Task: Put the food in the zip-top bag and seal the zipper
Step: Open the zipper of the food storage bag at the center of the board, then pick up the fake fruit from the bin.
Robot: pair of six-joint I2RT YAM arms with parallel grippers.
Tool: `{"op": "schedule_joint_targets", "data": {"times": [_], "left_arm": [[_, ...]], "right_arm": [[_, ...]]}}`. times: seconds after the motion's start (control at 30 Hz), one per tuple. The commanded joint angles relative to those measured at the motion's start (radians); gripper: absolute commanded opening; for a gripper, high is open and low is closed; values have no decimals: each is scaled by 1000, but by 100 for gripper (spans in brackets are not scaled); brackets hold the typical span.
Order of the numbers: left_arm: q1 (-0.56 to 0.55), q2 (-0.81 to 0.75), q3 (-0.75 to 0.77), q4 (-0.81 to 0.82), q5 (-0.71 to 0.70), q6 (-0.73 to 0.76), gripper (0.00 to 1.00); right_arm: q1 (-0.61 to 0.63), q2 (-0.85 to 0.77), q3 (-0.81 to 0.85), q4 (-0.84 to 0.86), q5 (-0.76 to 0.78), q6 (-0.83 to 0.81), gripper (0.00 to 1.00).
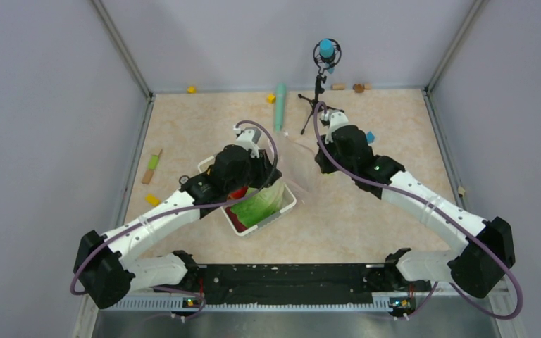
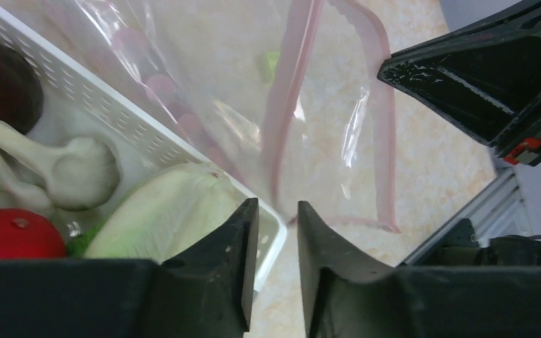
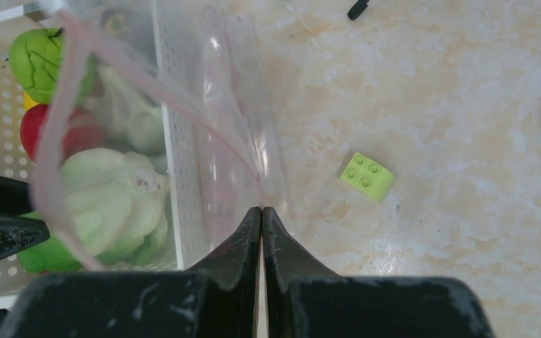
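The clear zip-top bag [image 1: 297,165] hangs between my two grippers, beside the white basket [image 1: 289,201]. Its pink zipper [image 2: 285,105] loops open at the mouth. My right gripper [image 3: 261,210] is shut on the bag's edge, where the zipper [image 3: 183,113] ends. My left gripper [image 2: 277,211] stands open by a narrow gap over the basket's corner [image 2: 271,232], with nothing between its fingers. The food lies in the basket: cabbage [image 2: 169,211], a whitish piece [image 2: 77,169], a maroon root [image 2: 0,84], a red apple [image 2: 14,236] and a green bell pepper.
A green block [image 3: 368,174] lies on the table right of the bag. A teal cylinder [image 1: 280,105] and a small tripod with a blue-topped device [image 1: 318,91] stand at the back. Small blocks [image 1: 153,199] lie on the left. Walls enclose the table.
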Motion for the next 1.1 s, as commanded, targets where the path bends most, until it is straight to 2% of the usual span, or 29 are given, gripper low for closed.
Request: {"op": "schedule_joint_targets", "data": {"times": [0.0, 0.03, 0.13, 0.17, 0.33, 0.43, 0.57, 0.7, 0.87, 1.07], "left_arm": [[3, -30, 20, 37, 72, 20, 45], [3, -34, 23, 36, 88, 22, 55], [4, -57, 38, 12, 125, 40, 73], [4, -68, 41, -3, 118, 46, 76], [3, -146, 36, -118, -15, 56, 82], [3, -197, -8, -150, -60, 83, 96], [4, -201, -40, -183, 0, 135, 97], [3, -179, -71, -200, -34, 143, 97], [4, -116, -105, -180, -11, 161, 97], [3, -70, -74, -240, -42, 132, 97]], "right_arm": [[9, -44, 6, 20, 4, 4, 0], [10, -44, 9, 14, 4, 3, 0], [11, -41, 24, -20, 7, 6, 0], [10, -41, 30, -28, 10, 9, 0], [11, -38, 59, -88, 31, 8, 0], [11, -39, 65, -109, 41, 10, 0], [10, -32, 72, -123, 40, 8, 0], [11, -30, 72, -125, 22, 1, 0], [11, -28, 72, -125, 0, -8, 0], [11, -33, 66, -125, 0, -13, 0]]}}
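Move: The bag hangs between the hands, its middle roughly 7 cm right of the left hand, 2 cm ahead and 8 below, its loose pink lip right by the barely parted fingertips. From that hand the cabbage in the basket lies about 6 cm left, 5 back and 14 down; the green brick is some 17 right, 4 ahead and 19 down. From the right hand, the bag's middle lies about 7 cm left, 1 back and 8 below. Backing off and leftward from the bag's lip, the left hand spreads its slightly parted fingers wide, rising about 3 cm first, then sinking some 9 cm over the cabbage, its left side rolling up about 15 degrees. The right hand keeps its shut pinch on the bag's other lip and eases a couple of centimetres back, right and down. ##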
